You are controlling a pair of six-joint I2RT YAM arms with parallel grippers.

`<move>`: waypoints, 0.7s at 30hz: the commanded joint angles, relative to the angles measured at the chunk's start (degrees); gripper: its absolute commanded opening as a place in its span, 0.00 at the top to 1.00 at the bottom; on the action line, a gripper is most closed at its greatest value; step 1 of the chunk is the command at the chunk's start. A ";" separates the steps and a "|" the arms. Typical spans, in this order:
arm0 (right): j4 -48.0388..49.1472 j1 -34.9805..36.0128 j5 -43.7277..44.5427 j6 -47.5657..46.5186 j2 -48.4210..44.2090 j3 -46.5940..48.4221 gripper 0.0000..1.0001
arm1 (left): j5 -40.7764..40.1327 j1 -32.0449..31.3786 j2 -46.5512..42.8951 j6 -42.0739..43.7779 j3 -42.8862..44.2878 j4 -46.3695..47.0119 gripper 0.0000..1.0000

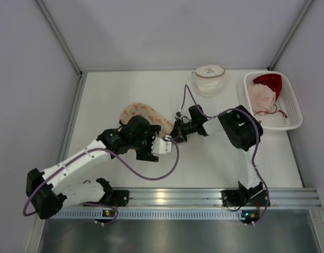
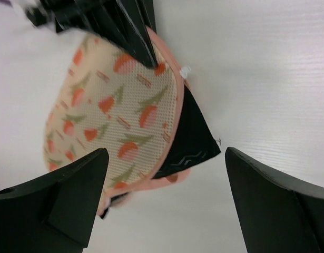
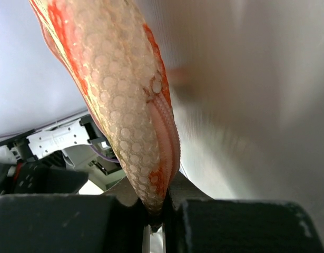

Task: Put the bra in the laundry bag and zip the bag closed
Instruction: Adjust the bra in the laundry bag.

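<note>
The laundry bag (image 1: 144, 114) is peach mesh with an orange tulip print (image 2: 114, 121) and lies at the table's middle. A black corner of the bra (image 2: 192, 138) sticks out of the bag's open edge. My left gripper (image 2: 165, 171) hovers just short of that corner, wide open, with nothing between its fingers (image 2: 72, 184). It shows in the top view (image 1: 166, 142) at the bag's near edge. My right gripper (image 3: 156, 213) is shut on the bag's mesh edge (image 3: 127, 116) beside the zipper band, at the bag's right end (image 1: 178, 133).
A white basket (image 1: 294, 113) at the back right holds red and pink garments. A round white pouch (image 1: 208, 80) stands at the back centre. Grey walls close in the table on three sides.
</note>
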 commanded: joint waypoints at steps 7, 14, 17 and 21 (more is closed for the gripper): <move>-1.09 -0.49 -0.75 2.66 -0.97 -1.62 1.00 | -3.91 2.11 -2.60 -16.87 -9.12 15.32 0.02; -0.13 -0.40 -1.54 3.80 -1.42 -2.50 1.00 | -8.47 2.11 1.71 -14.51 -11.41 21.56 0.02; 0.40 -0.49 -1.98 4.32 -1.68 -2.67 1.00 | -7.96 2.20 1.80 -13.10 -12.20 23.76 0.02; 0.49 -0.40 -2.51 4.77 -1.68 -2.41 1.00 | -6.90 2.20 1.45 -11.78 -13.08 24.11 0.02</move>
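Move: The laundry bag's near edge, where it gapes, lies about 1 cm ahead of the left hand, 5 cm to its right and some 13 cm below; the black bra sticking out there is about 2 cm back from the hand and 3 cm to its right, at table level. The bag's middle is roughly 9 cm ahead and 2 cm left. From the right hand, which grips the bag's end, that near edge is about 5 cm back and 5 cm left. The left hand, fingers staying wide open, sinks about 5 cm over the laundry bag's near edge and the exposed black bra, swinging a couple of centimetres left at first, then coming back right while easing some 3 cm forward, the wrist turning about 15 degrees counter-clockwise. The right hand stays practically in place, its shut fingers still pinching the bag's right end, while the left fingers stop short of the cloth. ##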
